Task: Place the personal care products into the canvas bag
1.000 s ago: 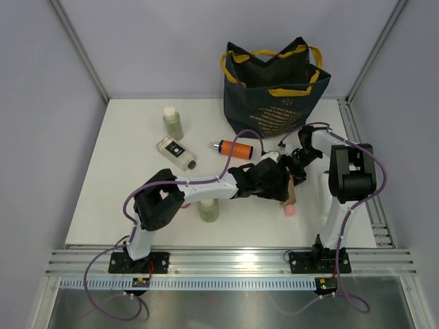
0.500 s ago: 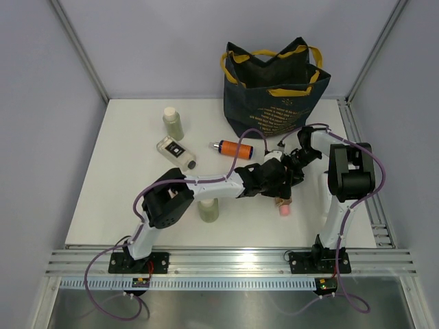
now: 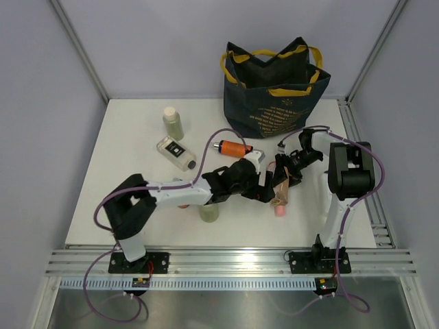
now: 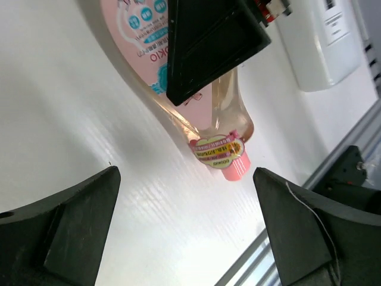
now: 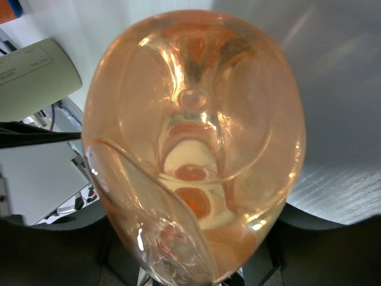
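The peach teardrop bottle (image 3: 281,195) hangs tilted, its pink cap (image 3: 280,210) down at the table. My right gripper (image 3: 285,173) is shut on its wide body, and that body's base fills the right wrist view (image 5: 193,137). In the left wrist view the same bottle (image 4: 221,122) shows with a black right finger (image 4: 208,42) across it. My left gripper (image 3: 265,190) stands open just left of the bottle, with nothing between its fingers (image 4: 65,229). The navy canvas bag (image 3: 274,92) stands open at the back.
An orange bottle (image 3: 232,147) lies in front of the bag. A clear black-labelled bottle (image 3: 177,153) and a pale green bottle (image 3: 173,122) sit at back left. Another pale green bottle (image 3: 209,211) stands under my left arm. Rails run along the table's right edge (image 3: 362,171).
My left arm has drawn back to the left, off the peach bottle. The right gripper keeps the bottle, which now stands steeper with its cap a little further left.
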`<state>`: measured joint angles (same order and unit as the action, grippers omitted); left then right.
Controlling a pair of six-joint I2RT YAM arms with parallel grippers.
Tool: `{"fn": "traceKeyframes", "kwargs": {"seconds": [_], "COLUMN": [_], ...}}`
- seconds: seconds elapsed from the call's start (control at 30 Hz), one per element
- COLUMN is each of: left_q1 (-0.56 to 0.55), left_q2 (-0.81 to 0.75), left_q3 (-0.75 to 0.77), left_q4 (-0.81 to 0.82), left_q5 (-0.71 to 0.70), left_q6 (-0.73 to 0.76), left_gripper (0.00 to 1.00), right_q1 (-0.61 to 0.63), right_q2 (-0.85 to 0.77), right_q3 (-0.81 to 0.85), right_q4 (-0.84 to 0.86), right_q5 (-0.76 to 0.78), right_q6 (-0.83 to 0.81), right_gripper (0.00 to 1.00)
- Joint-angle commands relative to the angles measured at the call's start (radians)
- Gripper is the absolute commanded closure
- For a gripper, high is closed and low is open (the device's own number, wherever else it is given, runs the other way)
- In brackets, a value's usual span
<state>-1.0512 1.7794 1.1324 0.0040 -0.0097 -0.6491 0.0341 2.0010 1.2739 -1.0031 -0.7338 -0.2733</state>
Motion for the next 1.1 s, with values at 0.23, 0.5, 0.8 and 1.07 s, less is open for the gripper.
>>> {"fn": "traceKeyframes", "kwargs": {"seconds": [0.23, 0.5, 0.8, 1.07], "left_q1": [0.082, 0.129, 0.183, 0.214], "left_q2": [-0.176, -0.215, -0.354, -0.431], "left_q3": [-0.028, 0.007, 0.056, 0.041], "left_q4": [0.007, -0.002, -0.110, -0.159], "left_q5": [-0.068, -0.065, -0.090, -0.098], "left_q6": [0.006, 0.031, 0.094, 0.082], "left_gripper": [0.01, 0.01, 0.01, 0.01], "right_q1": [-0.092, -0.154, -0.233, -0.244], "right_q2": [0.019, -0.011, -0.114, -0.212], "right_q3": [0.039, 0.050, 0.110, 0.122], "right_q4": [-0.187, -0.366, -0.626, -0.632], "right_q5": [-0.374, -0.549, -0.674, -0.737], "right_q6": [-0.182, -0.433, -0.684, -0.612], "right_gripper": [0.90, 0.90, 1.00, 1.00]}}
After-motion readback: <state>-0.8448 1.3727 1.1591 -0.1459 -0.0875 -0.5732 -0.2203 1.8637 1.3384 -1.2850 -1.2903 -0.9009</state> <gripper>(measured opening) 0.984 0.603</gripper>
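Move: About 21 cm ahead of the right hand and 2 cm to its left stands the canvas bag, its middle some 10 cm higher; that hand already grips the amber bottle. The orange bottle lies about 9 cm ahead and 15 cm left of the right hand, barely lower. From the empty left hand, the orange bottle is roughly 11 cm ahead, 9 cm left and 7 cm below, and the green bottle some 6 cm back and 18 cm left. Keeping its grip on the amber bottle, the right hand lifts it about 12 cm, its fingers swinging from steeply down to nearly level leftward, then pitches it some 30 degrees, cap end down, while edging forward towards the bag. The left hand, still open, withdraws from the bottle, rising about 16 cm in two stages as it goes left and forward. ##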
